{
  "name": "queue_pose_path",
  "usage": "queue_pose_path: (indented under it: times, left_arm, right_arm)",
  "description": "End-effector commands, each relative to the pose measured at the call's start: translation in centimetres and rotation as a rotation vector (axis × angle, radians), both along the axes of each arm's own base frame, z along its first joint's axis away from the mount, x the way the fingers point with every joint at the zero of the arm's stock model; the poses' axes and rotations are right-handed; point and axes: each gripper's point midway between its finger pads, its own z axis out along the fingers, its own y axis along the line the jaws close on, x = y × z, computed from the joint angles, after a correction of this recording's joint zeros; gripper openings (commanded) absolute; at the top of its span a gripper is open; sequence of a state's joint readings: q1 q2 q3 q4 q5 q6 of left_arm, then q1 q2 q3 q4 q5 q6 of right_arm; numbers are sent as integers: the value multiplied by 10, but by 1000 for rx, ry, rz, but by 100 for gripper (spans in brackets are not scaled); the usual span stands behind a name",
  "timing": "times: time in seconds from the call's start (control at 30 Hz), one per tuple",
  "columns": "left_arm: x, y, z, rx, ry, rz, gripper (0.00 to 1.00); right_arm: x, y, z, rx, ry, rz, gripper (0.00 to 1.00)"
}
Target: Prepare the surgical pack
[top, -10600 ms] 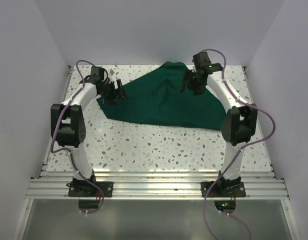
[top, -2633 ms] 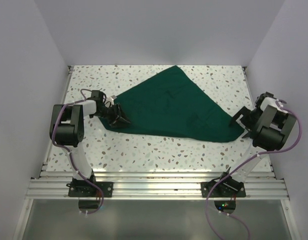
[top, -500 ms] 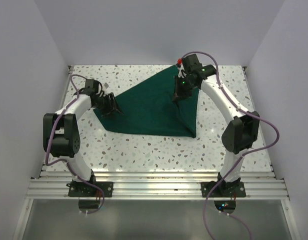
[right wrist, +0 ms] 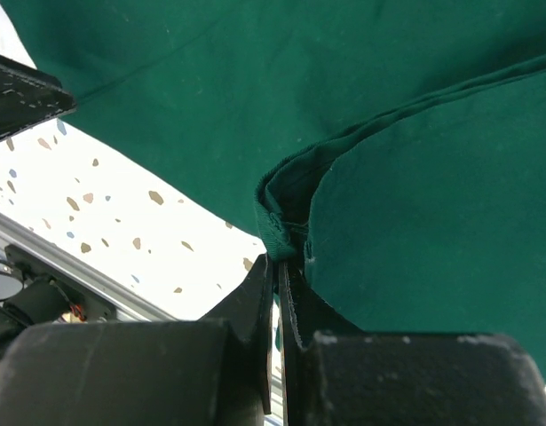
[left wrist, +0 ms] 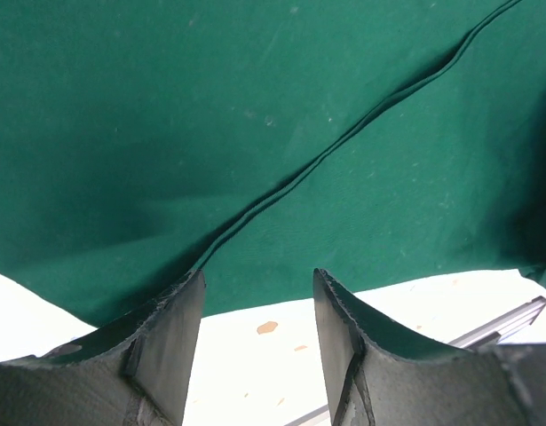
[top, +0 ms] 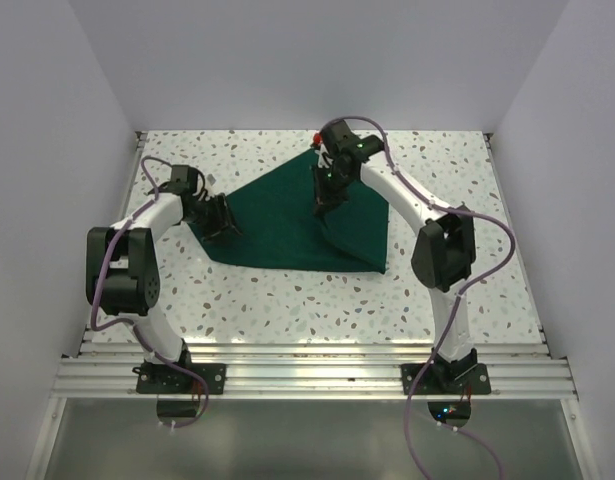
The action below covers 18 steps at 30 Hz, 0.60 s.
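The dark green drape (top: 272,225) of the surgical pack lies on the speckled table, its right part folded over to the left. My right gripper (top: 325,198) hangs above the middle of the drape, shut on a bunched corner of its hem (right wrist: 274,232), and the drape rises from the table to it. In the right wrist view the drape (right wrist: 415,177) fills most of the picture and the right gripper (right wrist: 278,266) pinches the hem. My left gripper (top: 219,222) stands open at the drape's left corner. Between its fingertips (left wrist: 170,342) is the drape (left wrist: 255,133)'s edge, with the bare table just nearer.
The speckled table (top: 437,280) has white walls on three sides. An aluminium rail (top: 307,375) runs along the near edge by the arm bases. A doubled edge (left wrist: 344,142) crosses the drape diagonally. Part of the left arm (right wrist: 19,93) shows at the upper left of the right wrist view.
My right gripper has carried the drape's corner further left and a little nearer, so the folded-over part is wider. The left gripper has stayed open at the left corner.
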State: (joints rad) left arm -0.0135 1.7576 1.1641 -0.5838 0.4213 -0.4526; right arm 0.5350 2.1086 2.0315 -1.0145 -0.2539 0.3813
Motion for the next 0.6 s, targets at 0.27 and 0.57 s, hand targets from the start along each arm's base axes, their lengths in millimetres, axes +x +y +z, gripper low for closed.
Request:
queue_pose_path:
  times: [0.27, 0.57]
  left_arm:
    - [-2, 3, 20, -6, -56, 17, 56]
    - [-1, 3, 24, -6, -64, 30, 56]
  right_arm:
    - [-9, 35, -36, 53, 38, 128, 0]
    - [-18, 58, -48, 54, 52, 201, 0]
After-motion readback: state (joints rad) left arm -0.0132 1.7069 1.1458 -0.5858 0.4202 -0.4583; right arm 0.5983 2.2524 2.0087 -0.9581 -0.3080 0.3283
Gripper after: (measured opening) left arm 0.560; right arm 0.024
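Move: The right hand holds the gathered end of the drape's flap; its laying spot on the drape is about 4 cm to the left, 3 cm back and 12 cm below. The drape's near edge runs some 12 cm back, neither left nor right, and the right-hand fold lies about 16 cm to the right and 3 cm back, both at table height. From the left hand that laying spot is roughly 18 cm to the right and 1 cm back. The right hand, fingers still shut on the flap, lowers it about 7 cm, drifting left towards the laying spot. ##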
